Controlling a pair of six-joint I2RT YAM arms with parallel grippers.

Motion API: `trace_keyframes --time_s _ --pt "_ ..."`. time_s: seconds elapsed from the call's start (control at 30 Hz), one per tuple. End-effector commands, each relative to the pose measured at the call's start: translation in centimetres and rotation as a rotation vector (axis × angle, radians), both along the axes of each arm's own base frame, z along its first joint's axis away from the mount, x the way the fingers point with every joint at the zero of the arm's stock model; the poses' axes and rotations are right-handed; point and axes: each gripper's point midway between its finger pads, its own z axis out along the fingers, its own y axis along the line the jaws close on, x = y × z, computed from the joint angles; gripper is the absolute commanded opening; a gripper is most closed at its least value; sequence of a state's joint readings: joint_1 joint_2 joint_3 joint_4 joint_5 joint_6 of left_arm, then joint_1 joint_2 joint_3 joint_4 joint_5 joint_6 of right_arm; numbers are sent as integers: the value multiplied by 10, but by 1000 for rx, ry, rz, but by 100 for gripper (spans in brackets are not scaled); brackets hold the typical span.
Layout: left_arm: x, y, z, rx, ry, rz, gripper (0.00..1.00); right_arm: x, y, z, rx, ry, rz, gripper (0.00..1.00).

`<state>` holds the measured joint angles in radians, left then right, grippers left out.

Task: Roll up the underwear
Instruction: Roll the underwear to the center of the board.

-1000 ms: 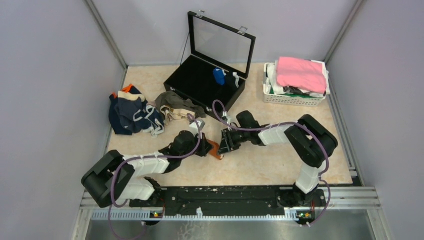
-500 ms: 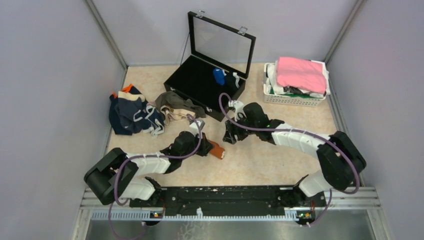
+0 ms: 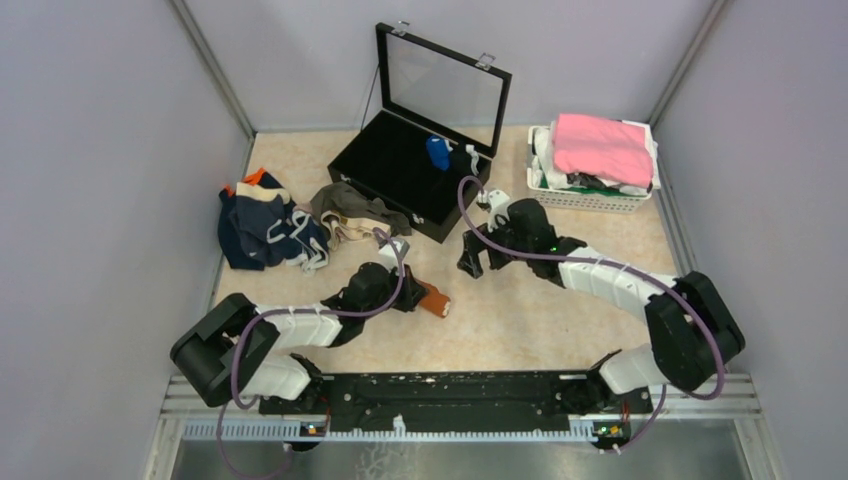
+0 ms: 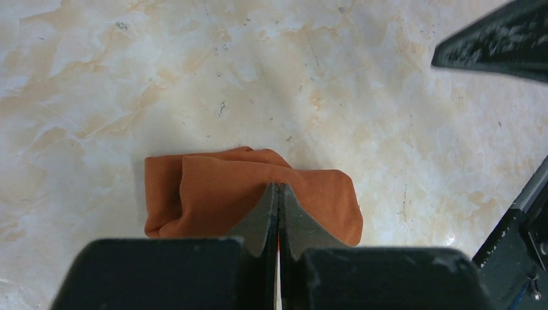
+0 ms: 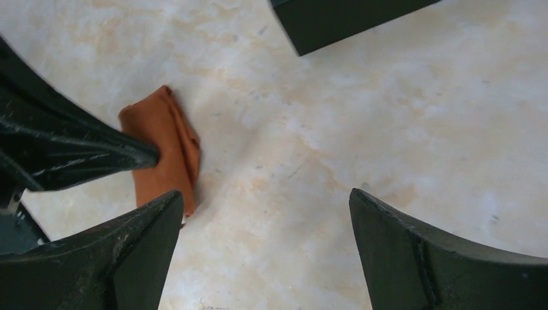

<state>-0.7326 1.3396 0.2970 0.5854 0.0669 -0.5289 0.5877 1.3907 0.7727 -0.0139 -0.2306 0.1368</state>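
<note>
A rust-orange underwear (image 3: 436, 301) lies rolled into a short bundle on the marble table top, also seen in the left wrist view (image 4: 213, 194) and the right wrist view (image 5: 169, 148). My left gripper (image 3: 412, 298) is shut, its fingertips (image 4: 278, 187) pressed together on the bundle's near edge. My right gripper (image 3: 475, 262) hangs wide open above bare table to the right of the bundle (image 5: 262, 194), holding nothing. More underwear sits in a heap at the left: navy with white trim (image 3: 262, 232) and olive-brown (image 3: 352, 212).
An open black case (image 3: 400, 170) with a glass lid stands at the back, with a blue item (image 3: 438, 152) inside. A white basket (image 3: 590, 195) at the back right holds a bright pink cloth (image 3: 602, 147). The case's corner (image 5: 336, 19) lies just past my right gripper.
My right gripper let go of the orange bundle, opened wide and drew back up and to the right toward the case. The left gripper stayed shut on the bundle.
</note>
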Motion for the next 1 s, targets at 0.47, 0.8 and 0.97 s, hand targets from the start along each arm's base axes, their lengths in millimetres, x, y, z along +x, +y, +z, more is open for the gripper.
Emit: trace_keyframes --time_s 0.47,0.8,0.97 --pt "-13 33 -62 144 168 124 0 -44 90 -35 124 97 557 83" --pt "-11 29 -59 141 152 104 0 -49 99 -64 75 217 596 73" --pt "-11 29 -59 142 150 98 0 -55 100 -75 57 250 615 66"
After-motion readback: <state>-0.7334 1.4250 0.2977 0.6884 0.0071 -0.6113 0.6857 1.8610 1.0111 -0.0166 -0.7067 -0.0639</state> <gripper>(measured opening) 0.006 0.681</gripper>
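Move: The part-rolled underwear lies about 13 cm left, 8 cm back and 8 cm below the open right hand. From that hand, the black case's near corner is some 11 cm left, 7 cm ahead and 5 cm below; the grey-and-beige clothes are about 32 cm left, 14 cm ahead and 8 cm below. The left hand's shut tips are already on the underwear, its middle roughly 2 cm right, 1 cm back and 2 cm below. Right hand reaches 10 cm left, down and back to the underwear, turning counter-clockwise, narrowing; left stays on it. ##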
